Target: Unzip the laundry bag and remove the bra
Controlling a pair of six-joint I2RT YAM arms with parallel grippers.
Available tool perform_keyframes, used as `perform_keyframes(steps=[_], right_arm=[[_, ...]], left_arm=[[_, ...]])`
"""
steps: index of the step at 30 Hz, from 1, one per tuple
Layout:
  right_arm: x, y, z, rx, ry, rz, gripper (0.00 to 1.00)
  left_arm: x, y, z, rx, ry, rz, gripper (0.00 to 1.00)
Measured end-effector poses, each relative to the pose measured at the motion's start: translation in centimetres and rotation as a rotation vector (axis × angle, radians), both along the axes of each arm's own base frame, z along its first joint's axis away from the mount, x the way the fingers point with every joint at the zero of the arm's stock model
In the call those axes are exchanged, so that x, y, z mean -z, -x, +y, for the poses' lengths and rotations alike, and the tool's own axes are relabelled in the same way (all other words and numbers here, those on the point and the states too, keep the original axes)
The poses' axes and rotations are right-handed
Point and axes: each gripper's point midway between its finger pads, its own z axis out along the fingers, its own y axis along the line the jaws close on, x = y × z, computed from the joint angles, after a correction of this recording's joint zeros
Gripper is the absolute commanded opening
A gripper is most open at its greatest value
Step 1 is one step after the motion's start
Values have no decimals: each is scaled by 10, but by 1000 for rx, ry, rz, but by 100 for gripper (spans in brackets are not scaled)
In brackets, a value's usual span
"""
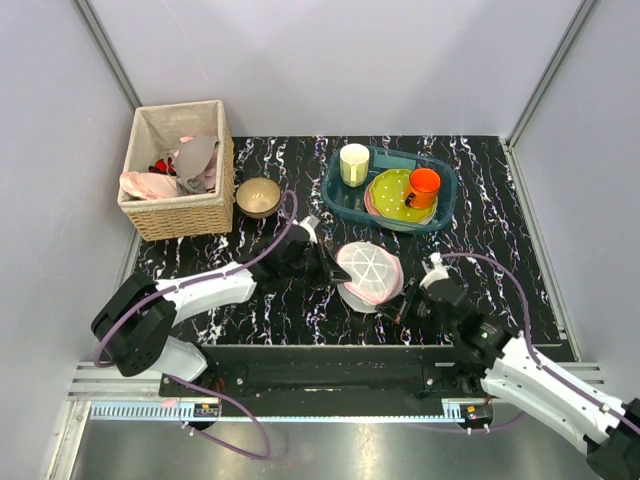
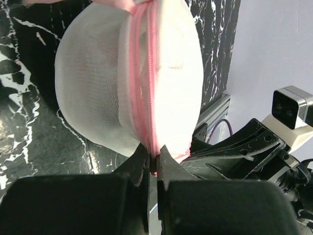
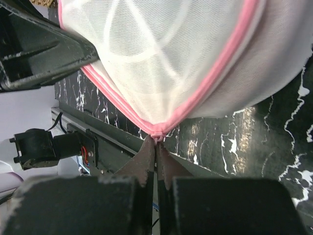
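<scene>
The laundry bag (image 1: 368,272), a round white mesh pouch with pink zipper trim, is held up on edge over the middle of the black marble mat. My left gripper (image 1: 336,272) is shut on its pink trim at the left side; the left wrist view shows the jaws (image 2: 155,157) pinching the zipper seam of the bag (image 2: 107,78). My right gripper (image 1: 404,300) is shut on the pink trim at the bag's (image 3: 161,58) lower right edge. The zipper looks closed. The bra is hidden; nothing maroon shows through the mesh.
A wicker basket (image 1: 185,215) with pale pink and grey cloths stands at the back left. A bronze bowl (image 1: 258,196) sits beside it. A blue tray (image 1: 333,195) at the back holds a yellow cup (image 1: 354,164), a green plate (image 1: 390,192) and an orange mug (image 1: 423,186).
</scene>
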Motion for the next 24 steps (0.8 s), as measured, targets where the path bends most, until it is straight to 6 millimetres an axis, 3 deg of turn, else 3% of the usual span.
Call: perform_keyframes(steps=[7,11,17,18,19,21,22,24], right_arm=[[-4,17,-18,19,-30,-7,0],[-9,19,-21,24,-29,-4,0],[-8,13,-22,39,14,7,0],[-6,12,-22,41,23,12,0],[-4,10,-21,42,32,16,0],[1,9,-20,36,52,31,0],[3,10,-19,29,65,43,0],[6,9,-18,23,87,61,0]], left_arm=[[-13,-3,6,35,-19,-11,0],[-23,-14,-6,64,-21,-25,0],[-11,-39,-23,82,-83,-4,1],[-9,-41,-24,84,-95,4,21],[-6,-43,-26,89,-104,7,35],[-3,-48,-28,96,-119,-1,85],[-3,-52,-26,87,-130,-12,95],[-5,-56,-21,74,-149,-39,99]])
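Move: The laundry bag hangs between the two grippers. Its middle is about 5 cm to the right of the left fingers, which are already shut on its zip, and 1 cm ahead, a little lower. The blue tray lies some 20 cm ahead of the left hand and 9 cm right; the gold bowl is 18 cm ahead and 19 cm left. From the right hand, already pinching the pink rim, the bag's middle is 6 cm ahead and 3 cm left. The bag's zip, still pinched in the left fingers, is drawn first up about 2 cm, then forward and to the right towards the tray as the hand sinks again, some 6 cm in all. Only at the end do those fingers open wide and let go. The right hand keeps its pinch on the rim, easing about 2 cm right and slightly back. ##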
